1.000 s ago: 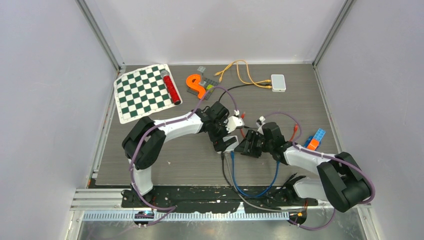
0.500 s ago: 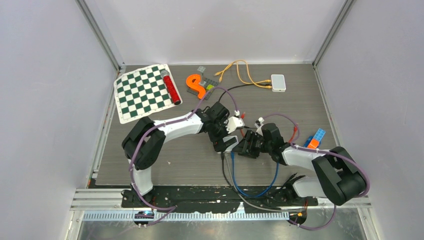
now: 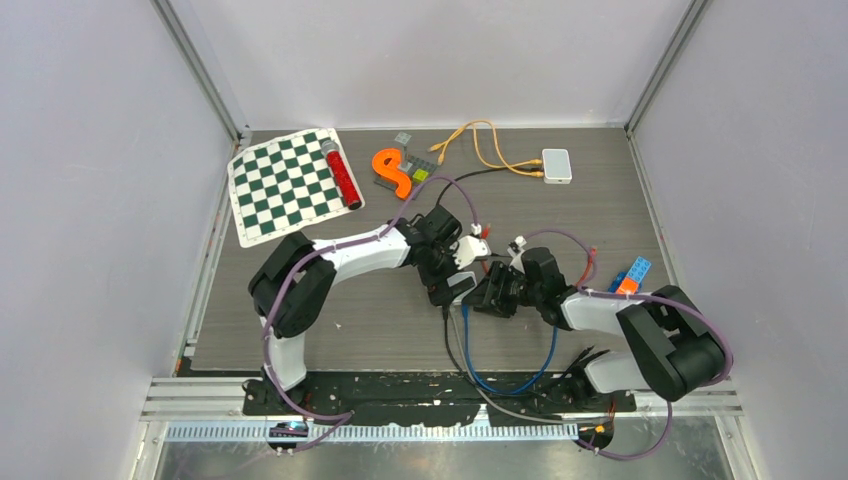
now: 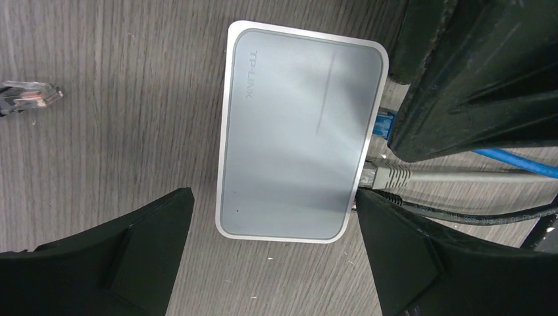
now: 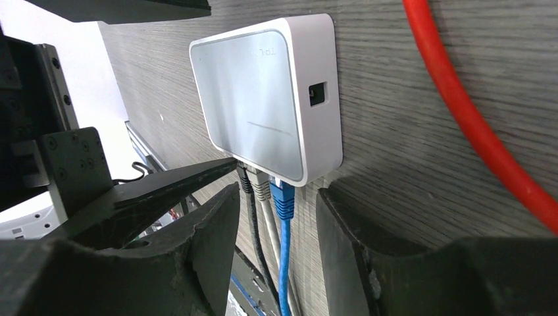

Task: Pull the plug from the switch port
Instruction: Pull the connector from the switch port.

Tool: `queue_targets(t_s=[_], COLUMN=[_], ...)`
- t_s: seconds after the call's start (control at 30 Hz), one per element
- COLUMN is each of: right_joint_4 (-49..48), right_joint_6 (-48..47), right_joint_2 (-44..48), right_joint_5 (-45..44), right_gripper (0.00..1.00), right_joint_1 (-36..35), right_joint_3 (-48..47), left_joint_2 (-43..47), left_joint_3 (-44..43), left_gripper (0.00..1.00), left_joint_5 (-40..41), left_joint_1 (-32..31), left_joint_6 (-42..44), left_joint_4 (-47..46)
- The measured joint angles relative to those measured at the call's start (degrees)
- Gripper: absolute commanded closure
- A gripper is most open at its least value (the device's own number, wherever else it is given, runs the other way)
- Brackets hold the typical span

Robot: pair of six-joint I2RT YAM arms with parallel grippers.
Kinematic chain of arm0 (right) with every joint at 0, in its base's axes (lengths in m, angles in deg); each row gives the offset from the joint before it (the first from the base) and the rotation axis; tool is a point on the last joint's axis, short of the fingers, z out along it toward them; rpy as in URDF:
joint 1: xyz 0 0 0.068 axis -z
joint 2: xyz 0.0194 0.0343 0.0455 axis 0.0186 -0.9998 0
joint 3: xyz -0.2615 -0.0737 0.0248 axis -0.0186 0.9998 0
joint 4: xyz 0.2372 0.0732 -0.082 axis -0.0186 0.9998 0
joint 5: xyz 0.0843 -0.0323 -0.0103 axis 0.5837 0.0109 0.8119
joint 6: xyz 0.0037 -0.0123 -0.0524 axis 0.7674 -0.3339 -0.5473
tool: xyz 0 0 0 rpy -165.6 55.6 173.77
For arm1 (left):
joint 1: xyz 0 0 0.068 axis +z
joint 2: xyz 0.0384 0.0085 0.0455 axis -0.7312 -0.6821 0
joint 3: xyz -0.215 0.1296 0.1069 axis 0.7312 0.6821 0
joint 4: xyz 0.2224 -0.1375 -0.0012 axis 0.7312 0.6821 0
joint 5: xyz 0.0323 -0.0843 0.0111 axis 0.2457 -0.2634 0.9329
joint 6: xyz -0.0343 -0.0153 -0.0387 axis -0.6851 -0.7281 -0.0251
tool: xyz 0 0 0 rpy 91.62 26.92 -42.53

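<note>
The white switch point(image 4: 299, 138) lies flat on the table, and in the top view it point(image 3: 463, 291) is mostly hidden under both grippers. Three plugs sit in its ports: a blue plug point(image 5: 283, 194), a grey plug point(image 5: 262, 187) and a black plug point(image 5: 245, 178). My left gripper point(image 4: 274, 196) is open, with one finger on each long side of the switch's end. My right gripper point(image 5: 279, 197) is part open near the blue plug, with a gap showing on both sides. Its finger point(image 4: 474, 72) stands beside the blue plug point(image 4: 383, 125).
A red cable point(image 5: 460, 112) runs beside the switch, and a loose plug point(image 4: 29, 97) lies to its other side. Farther back are a second white box point(image 3: 556, 165) with orange cable, an orange S-shape point(image 3: 392, 172), a chessboard point(image 3: 285, 185) and toy bricks point(image 3: 630, 278).
My right arm has shifted left, bringing its gripper closer to the switch's port side. The left gripper has stayed open over the switch.
</note>
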Motion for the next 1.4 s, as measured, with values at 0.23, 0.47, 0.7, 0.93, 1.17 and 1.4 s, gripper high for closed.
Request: queue_targets(t_s=[0.23,0.47,0.7,0.93,1.17,1.4], right_joint_4=[-2.51,-3.72,-6.29,-7.96,-8.94,-8.59], right_joint_6=[0.9,1.36,2.78,4.5,4.94,4.76], right_joint_2=[-1.95,-3.19,-5.05,-6.43,-6.36,-5.9], right_joint_5=[0.81,1.03,0.92,-0.31,-1.4,-2.29], right_gripper=[0.5,0.54,0.59,0.66,0.7,0.63], right_joint_1=[-0.33,-0.72,-1.31,-1.49,-1.53,-1.7], right_joint_3=[0.0,0.0,0.04,0.2,1.01,1.11], left_joint_2=[-1.14,-1.27,-1.27,-1.27,-1.27,-1.27], left_joint_3=[-1.14,-1.2,-1.2,-1.2,-1.16,-1.11], left_gripper=[0.2,0.32,0.33,0.34,0.35,0.36], left_joint_5=[-0.02,-0.13,-0.31,-0.31,-0.28,-0.28], left_joint_1=[-0.15,-0.17,-0.17,-0.15,-0.15,-0.15], left_joint_6=[-0.04,0.22,0.2,0.17,0.15,0.13], left_joint_4=[0.59,0.85,0.87,0.9,0.85,0.79])
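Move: The blue plug, still in the switch's port, sits about 1 cm ahead of the right fingertips, 2 cm to their left and 1 cm lower; the switch's middle is 5 cm ahead and 2 cm left, and the grey plug 1 cm ahead and 4 cm left. From the left hand, the switch's middle lies roughly 1 cm back, 4 cm right and 1 cm down; the blue plug is some 5 cm back and 4 cm right. The switch is clamped by its front and port-side edges as the left fingers, wide open at first, close about a quarter and squeeze firmly, that hand otherwise staying put. The right hand eases left and down towards the blue plug, then slightly forward and back right, sinking about 1 cm in all, while its half-open fingers narrow around the plug; a pinch can't be made out. ##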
